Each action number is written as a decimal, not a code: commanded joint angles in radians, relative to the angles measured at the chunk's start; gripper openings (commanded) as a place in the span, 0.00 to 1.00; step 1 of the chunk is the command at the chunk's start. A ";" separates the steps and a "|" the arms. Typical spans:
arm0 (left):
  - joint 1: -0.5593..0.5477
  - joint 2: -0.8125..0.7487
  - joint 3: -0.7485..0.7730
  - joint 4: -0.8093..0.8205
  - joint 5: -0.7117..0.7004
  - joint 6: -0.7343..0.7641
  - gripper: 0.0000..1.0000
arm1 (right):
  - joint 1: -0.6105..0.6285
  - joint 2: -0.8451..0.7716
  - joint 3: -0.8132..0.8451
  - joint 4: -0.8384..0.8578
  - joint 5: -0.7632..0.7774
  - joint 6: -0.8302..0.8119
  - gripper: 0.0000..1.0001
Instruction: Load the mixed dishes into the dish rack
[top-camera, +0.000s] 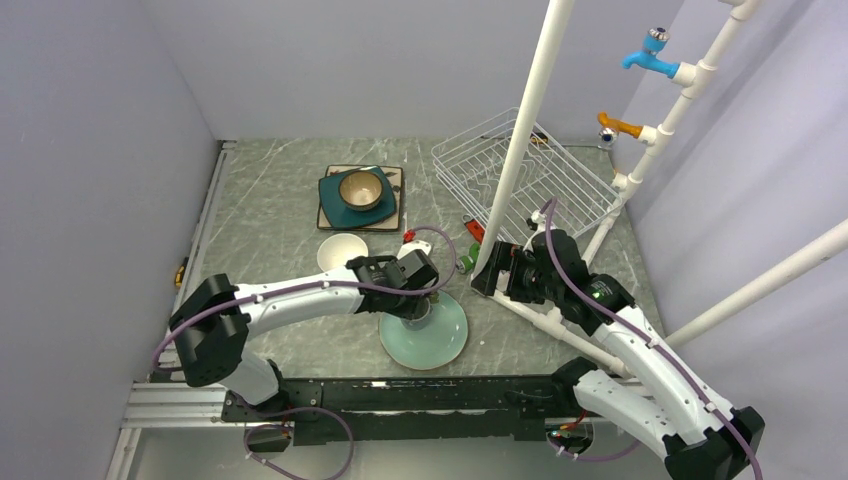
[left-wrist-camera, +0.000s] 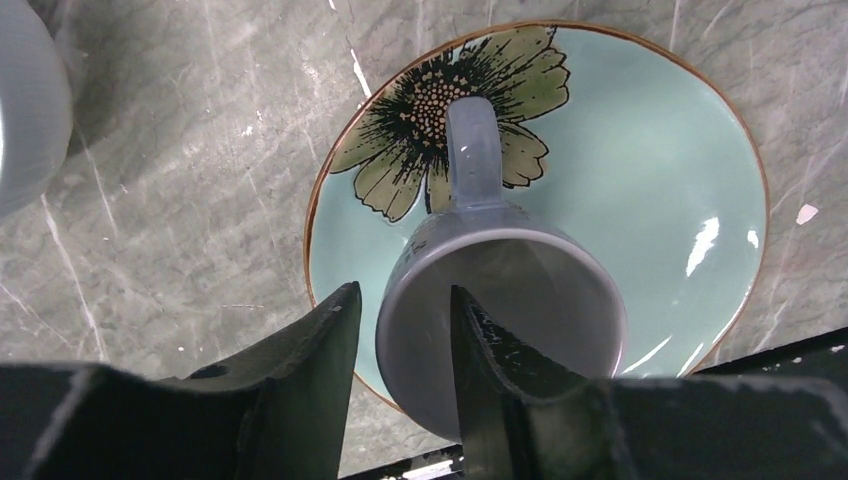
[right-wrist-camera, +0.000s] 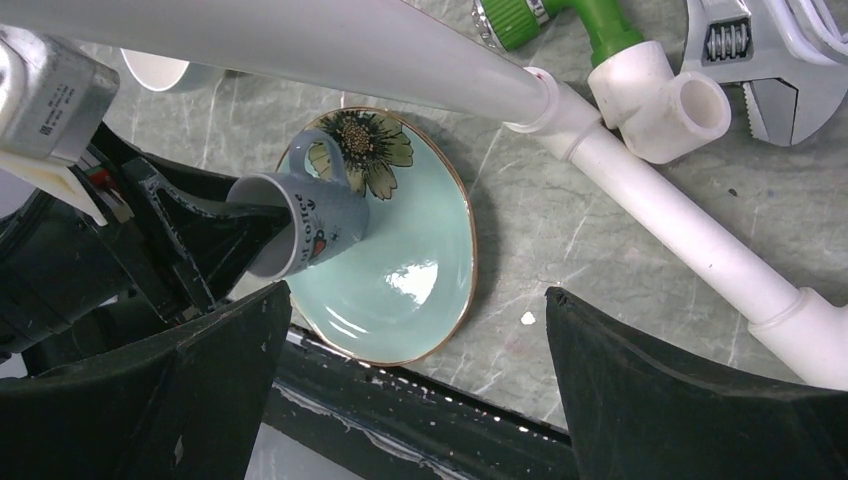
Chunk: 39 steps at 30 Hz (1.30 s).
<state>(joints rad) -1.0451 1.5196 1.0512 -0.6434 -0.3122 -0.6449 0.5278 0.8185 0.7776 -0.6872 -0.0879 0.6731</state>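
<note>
A small grey mug (left-wrist-camera: 500, 290) rests tilted on the mint-green round plate (left-wrist-camera: 640, 180), its handle pointing away over the painted flower. My left gripper (left-wrist-camera: 404, 292) straddles the mug's near rim, one finger inside and one outside, with a narrow gap still showing on the outer side. From above, the plate (top-camera: 430, 340) lies near the table's front edge under that gripper (top-camera: 415, 305). My right gripper (right-wrist-camera: 415, 292) hangs wide open beside the plate (right-wrist-camera: 410, 270), holding nothing. The white bowl (top-camera: 342, 250), and the brown bowl (top-camera: 361, 188) on the teal square plate (top-camera: 340, 208), lie further back. The dish rack (top-camera: 520, 175) stands back right.
A white pipe frame (top-camera: 530, 120) rises in front of the rack, and its base pipe (right-wrist-camera: 690, 230) runs past my right gripper. A green fitting (right-wrist-camera: 560, 20) and a wrench (right-wrist-camera: 760, 60) lie beside it. Small red and green items (top-camera: 472, 235) sit near the rack.
</note>
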 joint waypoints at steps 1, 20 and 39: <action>-0.017 0.013 0.030 -0.005 -0.015 -0.004 0.39 | -0.003 -0.003 -0.011 0.036 -0.007 -0.012 1.00; 0.016 -0.429 -0.158 0.294 0.124 0.019 0.00 | -0.001 -0.022 -0.041 0.111 -0.158 -0.036 1.00; 0.281 -0.964 -0.699 1.373 0.612 -0.389 0.00 | 0.218 -0.168 -0.226 1.080 -0.543 0.184 0.96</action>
<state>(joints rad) -0.7727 0.5762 0.4088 0.3389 0.2474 -0.8837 0.6823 0.6212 0.5426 0.1432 -0.6853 0.8028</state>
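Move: Just right of the left hand, some 3 cm, is the middle of the mug, level fore-and-aft and about 3 cm lower; the open fingers already straddle its left wall. The plate's middle lies about 4 cm nearer and 5 cm right of that hand, the white bowl 10 cm ahead and 12 cm left, the green nozzle 9 cm ahead and 14 cm right. From the right hand, the mug is about 14 cm left, 2 cm nearer and 12 cm lower. Pinching the mug's left wall, one finger inside and one outside, the left hand closes, then lifts it some 20 cm off the plate, drawing slightly back and rolling about 75 degrees until its fingers point right. Late on, the wide-open right hand rises and swings left and back, turning its fingers left towards the mug's bottom, without visible contact. ##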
